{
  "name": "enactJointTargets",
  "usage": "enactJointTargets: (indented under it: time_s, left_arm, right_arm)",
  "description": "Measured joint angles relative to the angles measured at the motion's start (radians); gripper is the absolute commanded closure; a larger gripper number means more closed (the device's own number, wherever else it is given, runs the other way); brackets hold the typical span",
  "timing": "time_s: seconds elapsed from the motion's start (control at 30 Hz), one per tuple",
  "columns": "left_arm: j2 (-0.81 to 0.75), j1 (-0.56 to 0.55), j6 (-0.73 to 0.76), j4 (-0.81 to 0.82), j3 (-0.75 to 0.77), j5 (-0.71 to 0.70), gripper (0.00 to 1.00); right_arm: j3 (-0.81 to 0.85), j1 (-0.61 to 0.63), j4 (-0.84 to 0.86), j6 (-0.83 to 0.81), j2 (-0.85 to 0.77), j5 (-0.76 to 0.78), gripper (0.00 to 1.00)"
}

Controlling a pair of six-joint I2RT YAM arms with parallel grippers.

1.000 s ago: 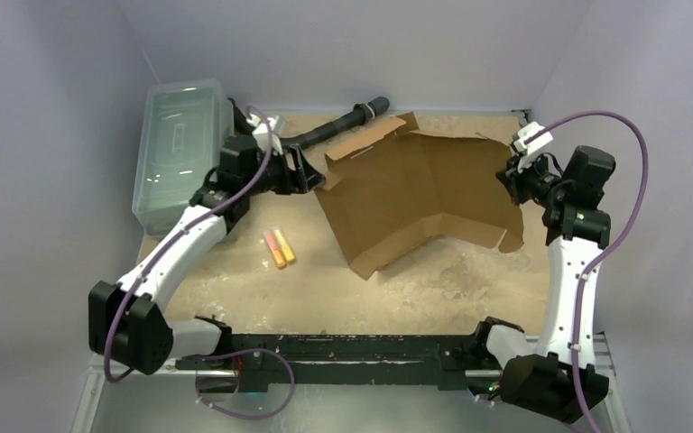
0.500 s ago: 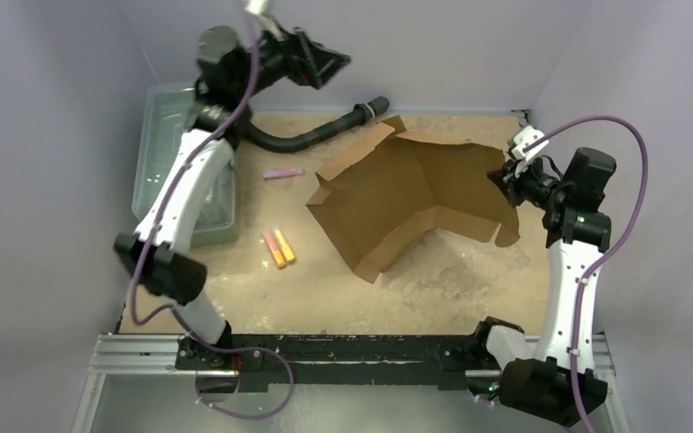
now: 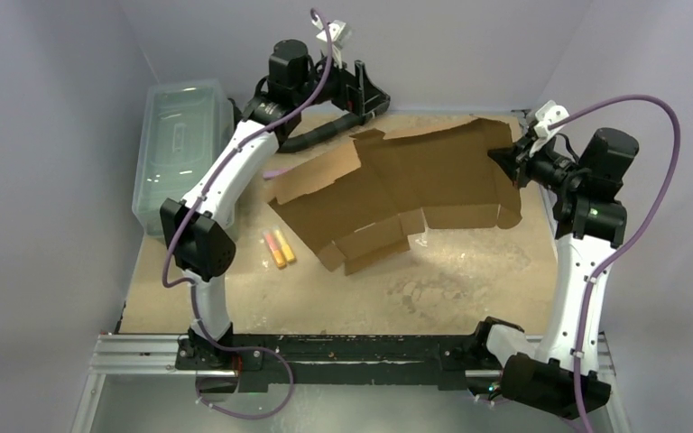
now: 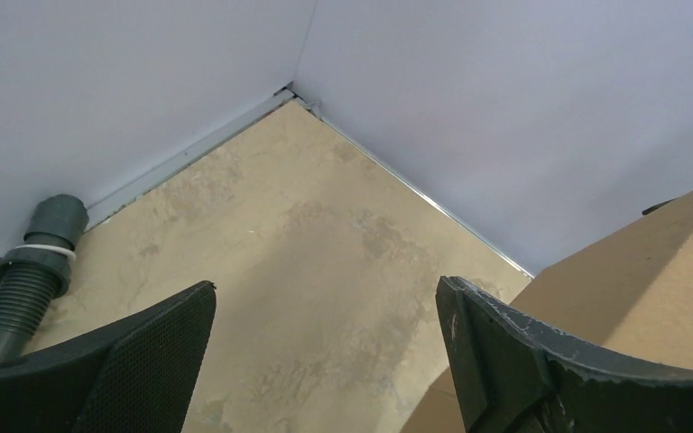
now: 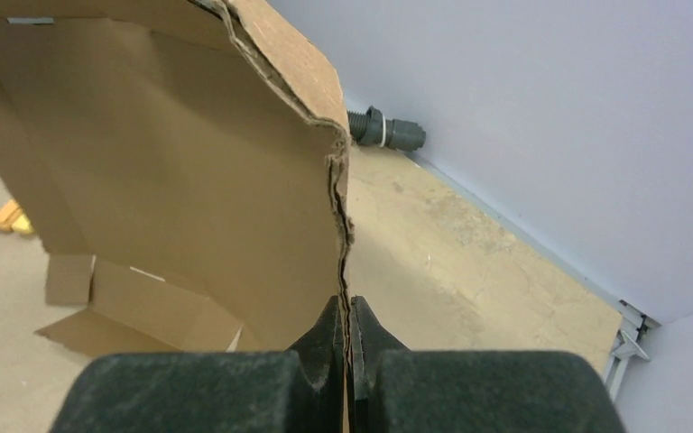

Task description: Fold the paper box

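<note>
The paper box [image 3: 397, 185] is a brown cardboard sheet with flaps, partly unfolded across the middle of the table, its right side lifted. My right gripper [image 3: 508, 162] is shut on that raised right edge; in the right wrist view the fingers of this gripper [image 5: 347, 317] pinch the corrugated edge of the sheet [image 5: 171, 180]. My left gripper [image 3: 377, 97] hangs open near the back wall, above the sheet's far edge, touching nothing. In the left wrist view this gripper [image 4: 325, 329] has bare table between its fingers, and a corner of the cardboard [image 4: 650, 271] shows to the right.
A clear plastic lidded bin [image 3: 176, 153] stands at the left edge. A black corrugated hose [image 3: 325, 133] lies along the back wall, its end [image 4: 32, 271] in the left wrist view. Two orange and pink markers [image 3: 278, 248] lie left of the box.
My left gripper opened wider and swung up to the back wall. The right gripper raised its edge, and the sheet spread out to the left.
</note>
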Motion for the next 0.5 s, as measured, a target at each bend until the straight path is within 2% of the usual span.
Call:
enactJointTargets:
  time_s: [0.17, 0.37, 0.5]
  left_arm:
    - [-0.027, 0.045, -0.045, 0.063, -0.033, 0.047, 0.11]
    - [-0.069, 0.192, -0.195, 0.259, -0.127, 0.174, 0.09]
    - [-0.074, 0.223, -0.226, 0.335, -0.145, 0.24, 0.09]
  right_arm:
    - [0.039, 0.0, 0.008, 0.061, 0.017, 0.0, 1.0]
    - [0.042, 0.0, 0.014, 0.084, 0.025, 0.001, 1.0]
    - [0.042, 0.0, 0.014, 0.085, 0.04, 0.0, 1.0]
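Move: The box's left-end flap is about 12 cm left of the open left hand, some 16 cm back and 8 cm lower. From the right hand, shut on the box's right edge, that flap lies roughly 37 cm left, 2 cm back and 7 cm lower. From the left hand, the dark hose is about 7 cm left and 4 cm back, the purple marker 21 cm left and 15 cm back, both some 37 cm below. The left hand, fingers staying wide open, sweeps about 8 cm left while climbing some 4 cm beyond the box's far edge, drawing level sideways with the left-end flap and coming nearer to it, its fingertips tipping up by some 10 degrees. The right hand stays almost in place, rising barely a centimetre, and keeps its pinch on the box's right edge, holding the box up off the table; no touch of the left fingers on the cardboard can be made out. ##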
